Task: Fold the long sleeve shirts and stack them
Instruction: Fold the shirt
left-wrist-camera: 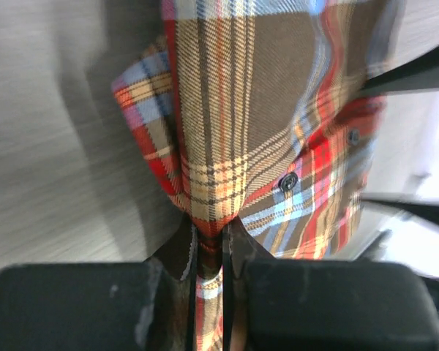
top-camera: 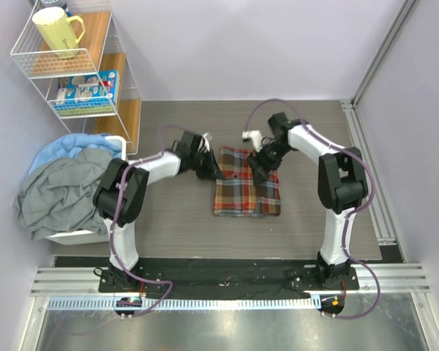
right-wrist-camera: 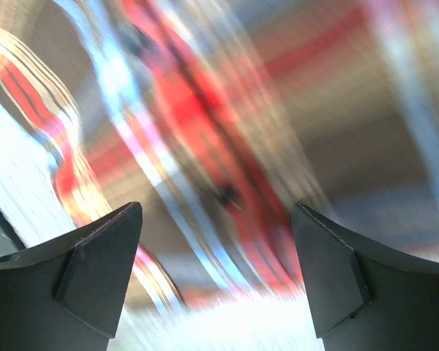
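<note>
The long sleeve shirt [top-camera: 245, 194] is a red, brown and yellow plaid bundle, folded into a rough rectangle in the middle of the table. At the shirt's upper left edge, my left gripper [top-camera: 214, 170] has pinched a fold. In the left wrist view this gripper [left-wrist-camera: 211, 245] is shut on a bunched corner of the plaid shirt [left-wrist-camera: 241, 110], which rises between the fingers. My right gripper [top-camera: 260, 170] hovers over the shirt's upper right part. In the blurred right wrist view that gripper [right-wrist-camera: 218, 270] is open, with the plaid shirt [right-wrist-camera: 219, 131] close beneath it and nothing between the fingers.
A white bin [top-camera: 73, 236] at the left holds a heap of grey and blue clothes [top-camera: 62, 186]. Behind it stands a wire shelf [top-camera: 95, 73] with a yellow mug [top-camera: 57, 31]. An aluminium frame rail [top-camera: 366, 146] runs along the table's right side.
</note>
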Available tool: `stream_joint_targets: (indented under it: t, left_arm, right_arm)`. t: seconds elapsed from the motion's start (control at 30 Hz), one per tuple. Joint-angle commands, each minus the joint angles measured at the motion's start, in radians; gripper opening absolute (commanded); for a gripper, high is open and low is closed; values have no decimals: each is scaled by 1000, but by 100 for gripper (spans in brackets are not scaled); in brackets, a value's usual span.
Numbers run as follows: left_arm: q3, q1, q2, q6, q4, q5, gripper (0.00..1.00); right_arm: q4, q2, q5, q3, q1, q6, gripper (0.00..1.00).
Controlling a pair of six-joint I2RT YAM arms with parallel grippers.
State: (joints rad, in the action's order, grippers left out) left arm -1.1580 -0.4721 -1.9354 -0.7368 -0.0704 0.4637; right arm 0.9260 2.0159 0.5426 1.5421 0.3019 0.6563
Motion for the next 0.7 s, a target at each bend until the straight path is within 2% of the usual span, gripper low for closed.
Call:
stream_joint_targets:
  t: [0.0,0.07,0.13,0.17,0.23,0.27,0.3,0.43,0.5,0.57,0.67]
  left_arm:
    - [-291,59,-77,469,-668,-120,0]
    - [-432,64,-108,563,-817,-208,0]
    - [-515,70,-134,664,-877,-261,0]
    - [-566,76,-143,692,-940,-343,0]
    - [-747,76,-186,788,-995,-449,0]
    - [-817,76,-198,831,-1043,-555,0]
    - [-977,76,-217,867,-1063,-606,0]
    - [-1291,69,-277,1065,-1103,-793,0]
    - [-1287,41,-240,1204,-1013,-899,0]
    - [-1147,-8,-147,1334,-850,-953,0]
    - [-914,-98,-48,1454,-697,-1027,0]
  right_arm:
    - [-6,-6,110,59,-147,-236,89]
    - [-6,-8,151,53,-225,-283,89]
    - [-6,-14,200,36,-288,-331,89]
    - [-7,-20,207,29,-315,-342,89]
    - [-10,-31,224,10,-342,-356,89]
    - [-13,-39,226,4,-357,-360,89]
    - [-16,-58,230,-13,-362,-366,89]
    - [-47,-100,241,-51,-366,-380,89]
    - [-50,-108,249,-63,-366,-386,89]
    - [-58,-114,252,-73,-366,-395,89]
    - [-69,-115,258,-83,-369,-406,89]
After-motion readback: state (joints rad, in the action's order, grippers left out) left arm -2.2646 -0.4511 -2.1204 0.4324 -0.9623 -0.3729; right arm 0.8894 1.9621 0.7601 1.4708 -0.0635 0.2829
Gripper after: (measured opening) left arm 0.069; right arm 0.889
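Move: The left hand already grips the left edge of the folded shirt, whose middle lies about 9 cm to its right, 2 cm back and 4 cm lower. The shelf's lowest board is some 27 cm left and 17 cm ahead; the laundry bin is roughly 43 cm left and 3 cm back. For the right hand, just over the cloth, the shirt's middle is about 7 cm left and 1 cm back, the board some 43 cm left and 17 cm ahead. Left hand swings the still-pinched shirt up, forward and left towards the shelf, about 28 cm; right withdraws rightward. ##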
